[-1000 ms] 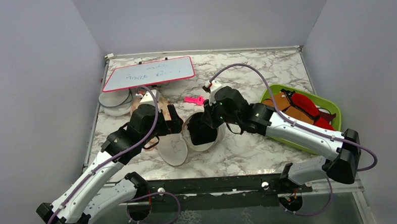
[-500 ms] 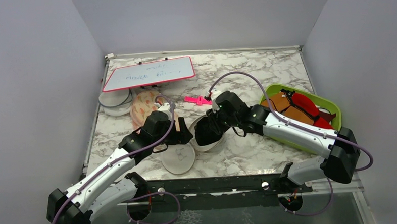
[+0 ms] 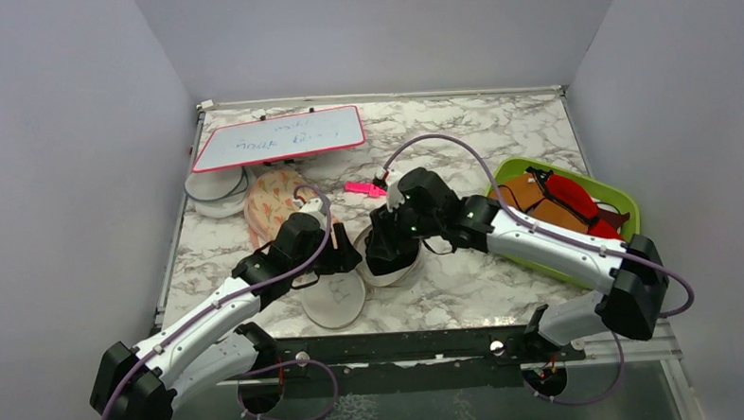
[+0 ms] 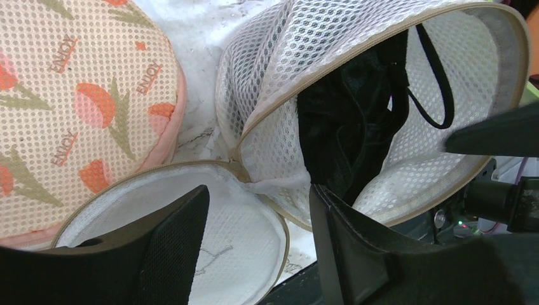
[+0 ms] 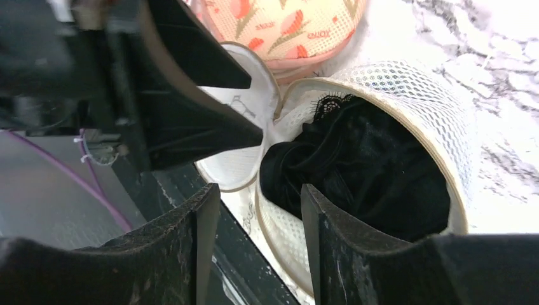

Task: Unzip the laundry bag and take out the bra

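Note:
The laundry bag [image 3: 334,299] lies unzipped at the table's front centre. Its flat white mesh half is nearest me, and its deeper half [image 3: 404,261] is tipped up beside it. The black bra [image 3: 381,247] is bunched inside the deep half, with a thin strap looping out [image 4: 438,101]. My left gripper [image 3: 348,258] is open, its jaws straddling the bag's hinge [image 4: 254,184] without closing on it. My right gripper [image 3: 388,230] is open, hovering just over the bra [image 5: 368,165] and the bag's beige rim [image 5: 457,190]. The two grippers nearly meet.
The peach floral pouch [image 3: 271,200] lies left of the bag. A red-framed whiteboard [image 3: 278,136] and a white round case [image 3: 211,200] are at the back left. A pink clip [image 3: 362,187] is behind the bag. A green tray [image 3: 624,208] holds red and orange garments at the right.
My left arm moved right and nearer, off the floral pouch, to the bag's hinge. My right gripper shifted slightly left over the bra. The flat half slid a little nearer.

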Robot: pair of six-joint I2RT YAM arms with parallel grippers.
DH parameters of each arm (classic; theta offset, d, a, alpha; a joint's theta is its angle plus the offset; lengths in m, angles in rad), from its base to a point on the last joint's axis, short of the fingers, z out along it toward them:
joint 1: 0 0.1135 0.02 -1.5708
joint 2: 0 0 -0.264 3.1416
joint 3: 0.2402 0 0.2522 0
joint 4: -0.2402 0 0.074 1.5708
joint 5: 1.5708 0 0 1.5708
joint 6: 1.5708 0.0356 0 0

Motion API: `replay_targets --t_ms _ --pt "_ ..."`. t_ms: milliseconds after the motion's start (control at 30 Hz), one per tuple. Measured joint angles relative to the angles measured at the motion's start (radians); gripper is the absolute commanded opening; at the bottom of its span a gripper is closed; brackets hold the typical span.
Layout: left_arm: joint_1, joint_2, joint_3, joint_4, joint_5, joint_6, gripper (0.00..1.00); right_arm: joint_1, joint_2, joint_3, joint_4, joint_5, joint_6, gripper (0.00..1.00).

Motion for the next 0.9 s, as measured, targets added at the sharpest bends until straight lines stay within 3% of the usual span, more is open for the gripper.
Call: replay_targets --t_ms 333,433,567,667,900 --pt "0.0 0.0 0.0 0.018 0.015 -0.004 0.5 0.004 0.138 -0.028 0.072 0.134 0.055 0.42" --pt "0.0 0.0 0.0 0.019 0.016 -0.004 0.5 0.003 0.176 -0.028 0.101 0.143 0.054 0.34" --pt "0.0 0.006 0.0 0.024 0.016 -0.003 0.5 0.004 0.22 -0.028 0.122 0.161 0.054 0.12" --pt "0.0 0.015 0.0 0.025 0.016 -0.003 0.5 0.006 0.22 -0.028 0.12 0.174 0.048 0.02" --pt "0.0 0.019 0.0 0.025 0.014 -0.003 0.5 0.008 0.09 -0.028 0.081 0.085 0.021 0.01"
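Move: The black bra bunched in the open laundry bag lies about 8 cm below the right hand and 4 cm ahead, a centimetre to its left; the mesh bag surrounds it. The bag's lid flap lies some 10 cm left of this hand and 9 cm back, and the floral bag 19 cm left and 9 cm ahead. The pink strap is straight ahead, about 14 cm. From the left hand, the bra is roughly 9 cm right, 1 cm ahead and slightly below. The right fingers pinch a fold of the bra: the hand sinks about 8 cm into the bag's mouth while easing some 4 cm forward, and its half-open fingers shut fully near the bottom. It then turns back, rising about 4 cm and drawing slightly back towards the base with the fold in its fingertips. ##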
